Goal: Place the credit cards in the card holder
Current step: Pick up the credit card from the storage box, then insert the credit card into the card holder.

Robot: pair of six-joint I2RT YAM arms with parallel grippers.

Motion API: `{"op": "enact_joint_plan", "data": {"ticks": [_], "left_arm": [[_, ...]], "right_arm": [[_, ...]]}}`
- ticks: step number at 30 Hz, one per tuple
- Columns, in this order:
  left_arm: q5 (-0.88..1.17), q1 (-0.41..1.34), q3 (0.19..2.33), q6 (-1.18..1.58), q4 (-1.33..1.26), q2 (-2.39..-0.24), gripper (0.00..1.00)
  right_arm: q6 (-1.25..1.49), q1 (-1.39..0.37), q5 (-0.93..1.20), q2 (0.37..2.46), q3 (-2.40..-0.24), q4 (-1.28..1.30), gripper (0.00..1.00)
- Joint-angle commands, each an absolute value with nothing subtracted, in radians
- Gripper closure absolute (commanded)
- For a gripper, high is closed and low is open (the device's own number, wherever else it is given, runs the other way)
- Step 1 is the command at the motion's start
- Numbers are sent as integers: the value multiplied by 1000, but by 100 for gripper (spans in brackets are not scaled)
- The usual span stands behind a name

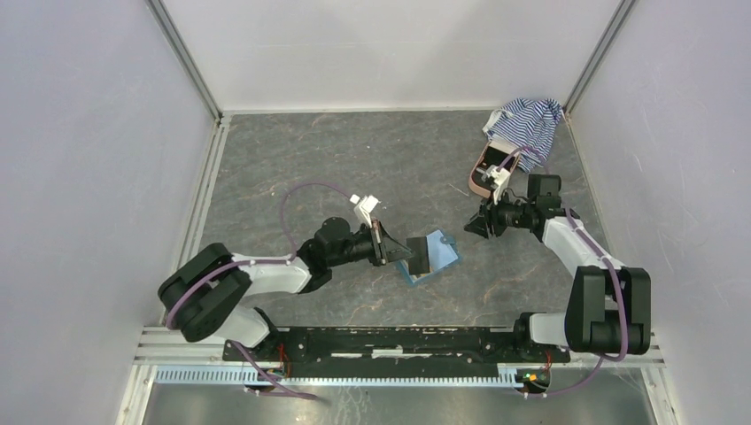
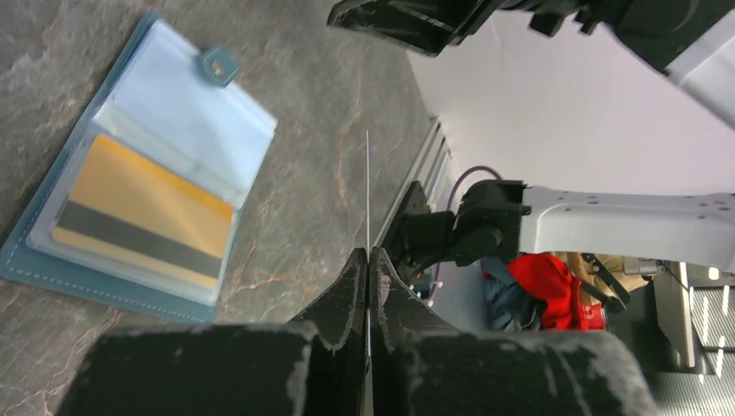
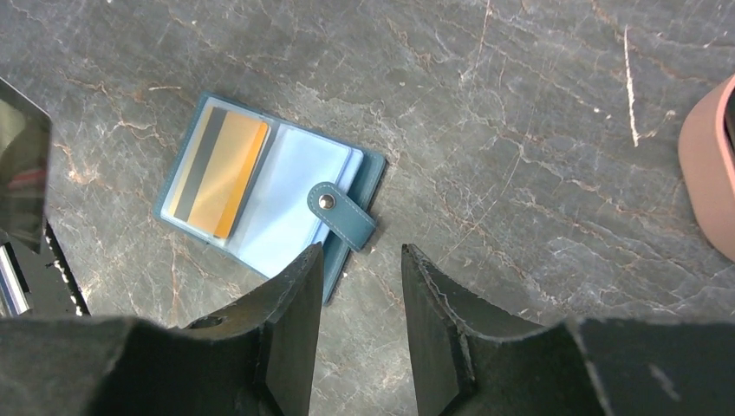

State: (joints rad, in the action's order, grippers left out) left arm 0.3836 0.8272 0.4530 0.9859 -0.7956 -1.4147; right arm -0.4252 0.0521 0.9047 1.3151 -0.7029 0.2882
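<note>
The teal card holder (image 1: 440, 251) lies open on the table, its snap tab (image 3: 345, 217) pointing towards my right arm. A tan-gold credit card (image 3: 221, 169) with a dark stripe sits in one of its clear sleeves (image 2: 143, 212). My left gripper (image 1: 409, 252) is shut on a dark grey credit card (image 1: 419, 255), held just over the holder's near-left edge. In the left wrist view this card (image 2: 367, 191) shows only as a thin edge-on line sticking out of the fingers. My right gripper (image 3: 361, 250) hovers open and empty just right of the holder (image 3: 277, 204).
A pink oval case (image 1: 485, 173) lies at the back right, with a blue-white striped cloth (image 1: 527, 124) behind it in the corner. The case's edge (image 3: 706, 165) shows at the right of the right wrist view. White walls close in the table on three sides.
</note>
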Motion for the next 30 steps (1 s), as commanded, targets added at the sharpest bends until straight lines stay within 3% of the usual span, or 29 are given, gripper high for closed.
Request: {"op": "enact_joint_plan", "data": {"ticks": [1,9,30], "left_arm": [[459,833,450,985,-890,-1504,98],[505,832,397,1156,-1178,-1722,98],[500,801,423,1390,-1367,-1977,98]], "right_arm": [[-449,38,886,1344,-716,288,55],[-454,7,878,1404,-729,313,55],[-453,-32,873,1455,-742,327,54]]}}
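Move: The dark card is already pinched in the left hand. The open card holder's middle lies about 5 cm to that hand's right, 3 cm ahead and 14 cm below; the orange card in its pocket is only about 2 cm ahead and 2 cm right. From the empty right hand, the holder's middle is roughly 12 cm left, 5 cm back and 9 cm below, its clasp strap some 7 cm left and about level fore and aft. Lower the left gripper about 10 cm towards the pocket side of the card holder, keeping the dark card pinched, and roll it some 20 degrees so its forward side dips. Meanwhile sink the right gripper about 4 cm, easing slightly back and left towards the holder's strap side, fingers still part open. ##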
